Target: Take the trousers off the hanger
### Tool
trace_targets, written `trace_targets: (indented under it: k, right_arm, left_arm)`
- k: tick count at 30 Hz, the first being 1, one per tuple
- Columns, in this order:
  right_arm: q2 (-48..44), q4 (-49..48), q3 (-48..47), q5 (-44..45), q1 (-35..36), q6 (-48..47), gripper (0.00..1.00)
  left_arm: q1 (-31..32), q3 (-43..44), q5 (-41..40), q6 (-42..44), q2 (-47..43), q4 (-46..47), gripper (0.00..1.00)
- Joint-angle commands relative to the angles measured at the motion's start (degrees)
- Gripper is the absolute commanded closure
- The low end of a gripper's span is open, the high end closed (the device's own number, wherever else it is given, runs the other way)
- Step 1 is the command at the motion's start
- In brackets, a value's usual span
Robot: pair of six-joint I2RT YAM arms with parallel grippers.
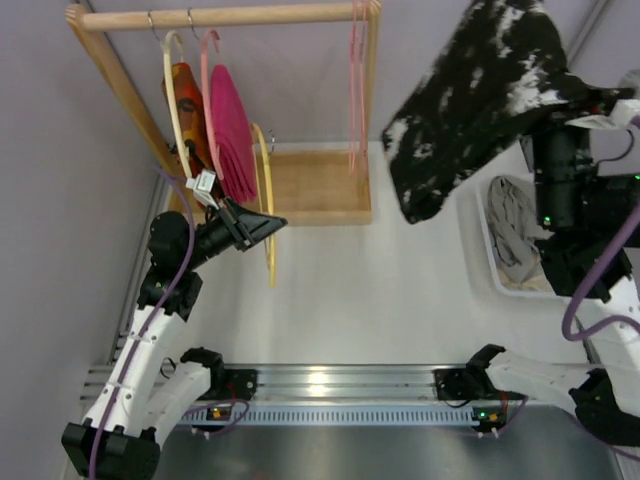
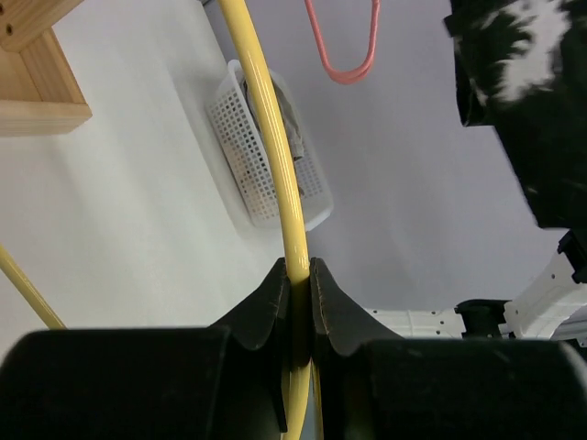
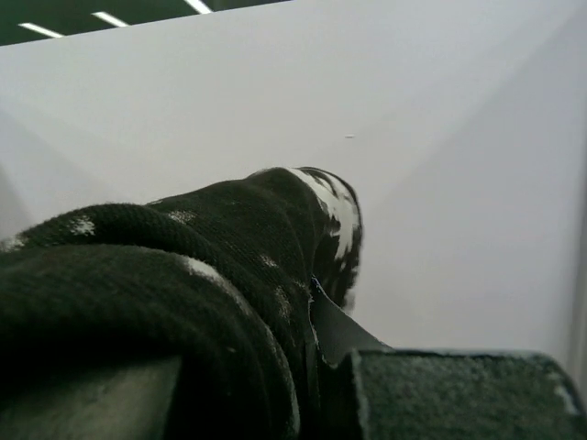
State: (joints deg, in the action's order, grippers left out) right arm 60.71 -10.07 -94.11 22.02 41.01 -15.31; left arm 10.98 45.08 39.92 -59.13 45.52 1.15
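Note:
The black trousers with white splotches (image 1: 470,100) hang in the air at the upper right, clear of the hanger. My right gripper (image 1: 560,95) is shut on their top edge; in the right wrist view the cloth (image 3: 183,293) fills the jaws and hides one finger. The bare yellow hanger (image 1: 266,200) hangs edge-on beside the wooden rack. My left gripper (image 1: 262,226) is shut on its rim. In the left wrist view the yellow rod (image 2: 275,137) runs up from between my closed fingers (image 2: 268,302), and the trousers (image 2: 532,101) show at the upper right.
A wooden rack (image 1: 320,185) holds a cream hanger (image 1: 175,90) with an orange garment, a pink hanger with a magenta garment (image 1: 230,130), and empty pink hangers (image 1: 357,80). A white basket (image 1: 505,245) with grey cloth stands at the right.

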Motion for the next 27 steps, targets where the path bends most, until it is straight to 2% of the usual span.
trace_targets:
  k: [1, 5, 12, 15, 20, 25, 27]
  right_arm:
    - [-9.18, -2.61, 1.72, 2.93, -7.42, 5.02, 1.00]
    - [-15.61, 0.48, 8.92, 7.93, -17.69, 4.07, 1.00]
    - [-24.67, 0.75, 28.33, 22.08, -28.00, -5.33, 1.00]
    - [-26.34, 2.50, 31.70, 27.10, -31.69, -4.91, 1.00]
    - [-27.66, 9.71, 32.93, 29.92, -39.59, -0.07, 1.00]
    - [-28.80, 5.42, 37.41, 31.94, -44.88, -4.80, 1.00]
    - [-28.98, 0.50, 40.92, 32.12, -46.63, -9.63, 1.00]
  left_arm:
    - [0.00, 1.41, 1.56, 2.53, -0.17, 3.69, 1.00]
    - [0.53, 1.76, 0.77, 2.36, 1.24, 3.77, 1.00]
    - [1.58, 2.73, 0.68, 2.27, 1.77, 4.57, 1.00]
    - [1.76, 2.73, 0.68, 2.27, 1.59, 4.57, 1.00]
    - [1.85, 2.47, 0.42, 1.74, 1.24, 4.83, 1.00]
    - [1.85, 2.21, 0.51, 1.13, 0.89, 5.27, 1.00]
    - [2.02, 2.21, 0.51, 0.69, 0.89, 5.70, 1.00]
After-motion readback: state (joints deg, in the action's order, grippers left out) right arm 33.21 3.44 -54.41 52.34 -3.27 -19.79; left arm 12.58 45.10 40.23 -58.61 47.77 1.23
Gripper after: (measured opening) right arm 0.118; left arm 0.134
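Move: The black-and-white trousers are already off their hanger and hang from the right gripper, held high. The white basket they are being carried to lies about 25 cm to that hand's right, 12 cm ahead and some 60 cm below; the grey cloth in it is about 20 cm right, also 12 cm ahead. Two empty pink hangers hang roughly 22 cm ahead, 23 cm left. From the left hand the basket is some 65 cm right, 14 cm ahead, 30 cm below. The trousers, still pinched in the right gripper, are carried right about 27 cm towards the basket, first mostly sideways, then also down some 24 cm. The wrist swings clockwise by about 70 degrees, so the fingers go from forward-and-up to pointing mostly right and nearly level. The left hand keeps its grip on the empty yellow hanger, almost still. ##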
